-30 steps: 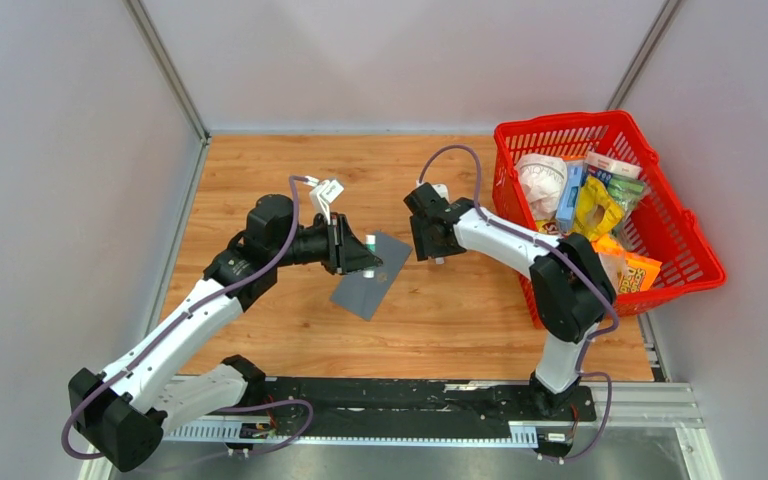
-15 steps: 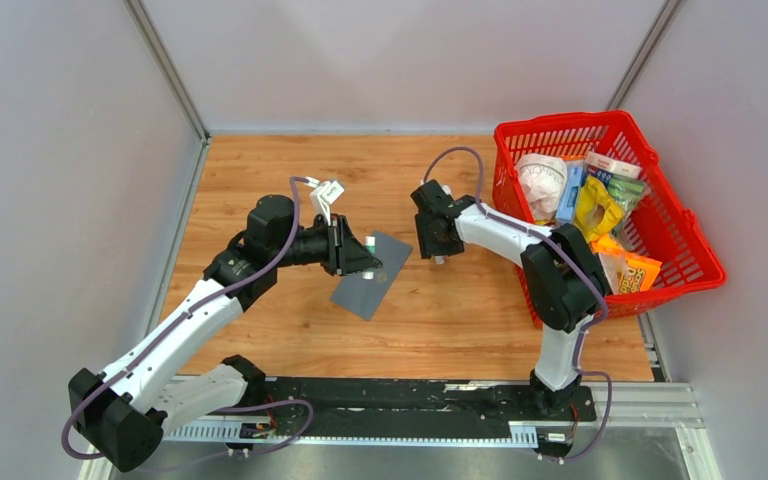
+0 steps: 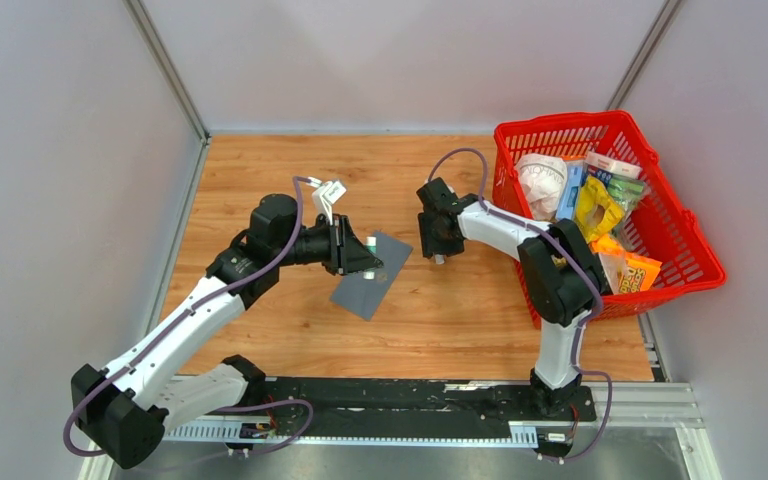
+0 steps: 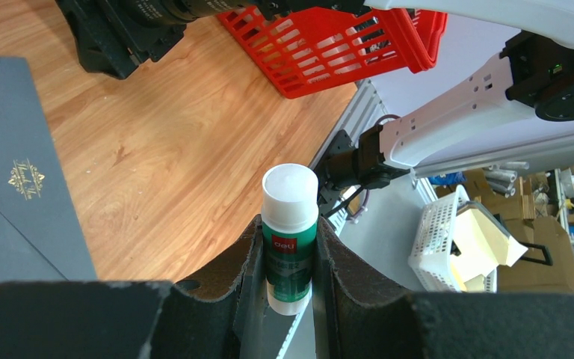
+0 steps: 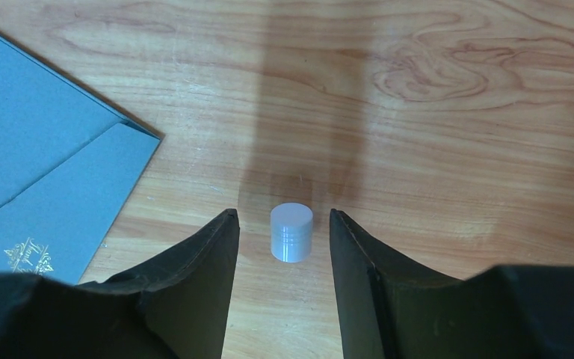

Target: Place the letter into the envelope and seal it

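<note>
The dark grey envelope lies flat on the wood, its flap side up with a gold mark; one corner shows in the right wrist view. My left gripper hovers over the envelope's upper edge, shut on a green-and-white glue stick with no cap on it. My right gripper points down at the table just right of the envelope. It is open, its jaws either side of a small white cap standing on the wood, with a gap on both sides. The letter is out of view.
A red basket full of packaged goods stands at the right side of the table, close behind the right arm. Grey walls close the table at the back and left. Bare wood lies in front of the envelope.
My right gripper has shifted slightly to the right and its jaws have narrowed. The left arm, glue stick and envelope have not moved.
</note>
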{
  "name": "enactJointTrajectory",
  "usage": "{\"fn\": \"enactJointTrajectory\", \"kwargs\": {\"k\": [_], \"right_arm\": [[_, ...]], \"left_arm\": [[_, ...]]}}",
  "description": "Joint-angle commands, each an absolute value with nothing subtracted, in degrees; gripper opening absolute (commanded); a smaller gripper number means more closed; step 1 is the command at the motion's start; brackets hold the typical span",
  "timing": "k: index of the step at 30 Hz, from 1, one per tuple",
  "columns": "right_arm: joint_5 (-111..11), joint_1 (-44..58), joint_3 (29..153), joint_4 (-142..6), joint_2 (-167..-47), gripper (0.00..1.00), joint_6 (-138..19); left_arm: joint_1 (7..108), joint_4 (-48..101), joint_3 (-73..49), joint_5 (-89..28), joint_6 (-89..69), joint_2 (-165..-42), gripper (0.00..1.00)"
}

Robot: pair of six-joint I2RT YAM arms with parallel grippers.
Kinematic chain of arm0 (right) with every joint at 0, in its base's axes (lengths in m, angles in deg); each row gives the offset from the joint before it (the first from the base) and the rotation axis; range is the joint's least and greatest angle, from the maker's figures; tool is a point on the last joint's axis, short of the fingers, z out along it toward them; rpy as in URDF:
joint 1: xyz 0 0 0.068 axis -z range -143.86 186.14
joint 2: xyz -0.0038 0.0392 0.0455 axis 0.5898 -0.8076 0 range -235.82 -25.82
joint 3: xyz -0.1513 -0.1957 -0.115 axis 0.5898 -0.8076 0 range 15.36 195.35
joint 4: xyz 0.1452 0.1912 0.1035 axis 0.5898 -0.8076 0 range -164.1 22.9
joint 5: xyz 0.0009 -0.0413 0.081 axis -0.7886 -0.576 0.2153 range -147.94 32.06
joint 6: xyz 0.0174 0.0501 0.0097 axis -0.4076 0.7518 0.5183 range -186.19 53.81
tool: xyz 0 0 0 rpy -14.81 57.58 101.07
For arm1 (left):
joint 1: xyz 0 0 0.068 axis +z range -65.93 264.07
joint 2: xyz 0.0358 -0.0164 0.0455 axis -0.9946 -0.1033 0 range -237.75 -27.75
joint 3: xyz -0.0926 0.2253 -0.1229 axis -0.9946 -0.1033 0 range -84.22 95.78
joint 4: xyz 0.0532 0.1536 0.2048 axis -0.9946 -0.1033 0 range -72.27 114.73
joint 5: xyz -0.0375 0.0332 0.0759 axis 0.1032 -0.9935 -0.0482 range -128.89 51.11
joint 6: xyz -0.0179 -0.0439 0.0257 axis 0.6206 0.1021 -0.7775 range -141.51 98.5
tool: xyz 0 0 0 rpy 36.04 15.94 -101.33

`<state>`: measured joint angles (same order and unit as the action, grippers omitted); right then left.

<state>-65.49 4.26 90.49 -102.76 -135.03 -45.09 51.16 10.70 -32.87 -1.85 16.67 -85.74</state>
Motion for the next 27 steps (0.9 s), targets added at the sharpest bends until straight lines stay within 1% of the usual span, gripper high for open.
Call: {"fn": "enactJointTrajectory", "kwargs": {"k": [1, 11, 16, 19, 23, 27], "right_arm": [[-64.4, 4.7, 91.6, -101.8, -135.5, 0.5, -45.5], [-64.6, 4.9, 92.0, -102.0, -137.1, 0.47, -44.5], [-64.1, 4.9, 92.3, -102.1, -137.6, 0.44, -44.1], [-64.0, 4.9, 92.3, -102.3, -137.4, 0.39, -44.0], [-63.7, 4.9, 92.0, -102.7, -136.7, 0.29, -43.9], [-63.3, 4.9, 92.0, -103.1, -135.2, 0.21, -43.3]], "left_arm": [[51.2, 11.6, -30.6, -1.3, 15.8, -85.9, 0.0], [51.2, 11.8, -30.4, -1.0, 16.0, -86.2, 0.0], [51.2, 11.7, -30.4, -0.9, 16.1, -86.1, 0.0], [51.2, 11.7, -30.3, -1.1, 16.1, -86.0, 0.0], [51.2, 11.9, -30.4, -0.7, 16.2, -86.3, 0.0], [51.2, 12.6, -30.9, 0.2, 16.3, -86.8, 0.0]]}}
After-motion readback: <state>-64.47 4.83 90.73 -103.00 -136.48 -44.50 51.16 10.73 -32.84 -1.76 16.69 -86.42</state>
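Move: The white glue-stick cap stands upright on the table almost right under the right hand point, between the open fingertips and only about 1 cm below. The grey envelope's middle is some 12 cm left and 3 cm back from there, about 2 cm lower; the red basket's middle is about 29 cm right and 7 cm ahead. From the left hand the cap lies roughly 15 cm ahead, 11 cm right and 25 cm below. Close the right gripper on the upright white cap: first ease the fingers about 1 cm down around it, hardly shifting sideways. Then hold that place with the fingers still pointing down and draw the pads together, slowly at first and faster at the end, to about half their starting gap, until they pinch the cap from both sides. ##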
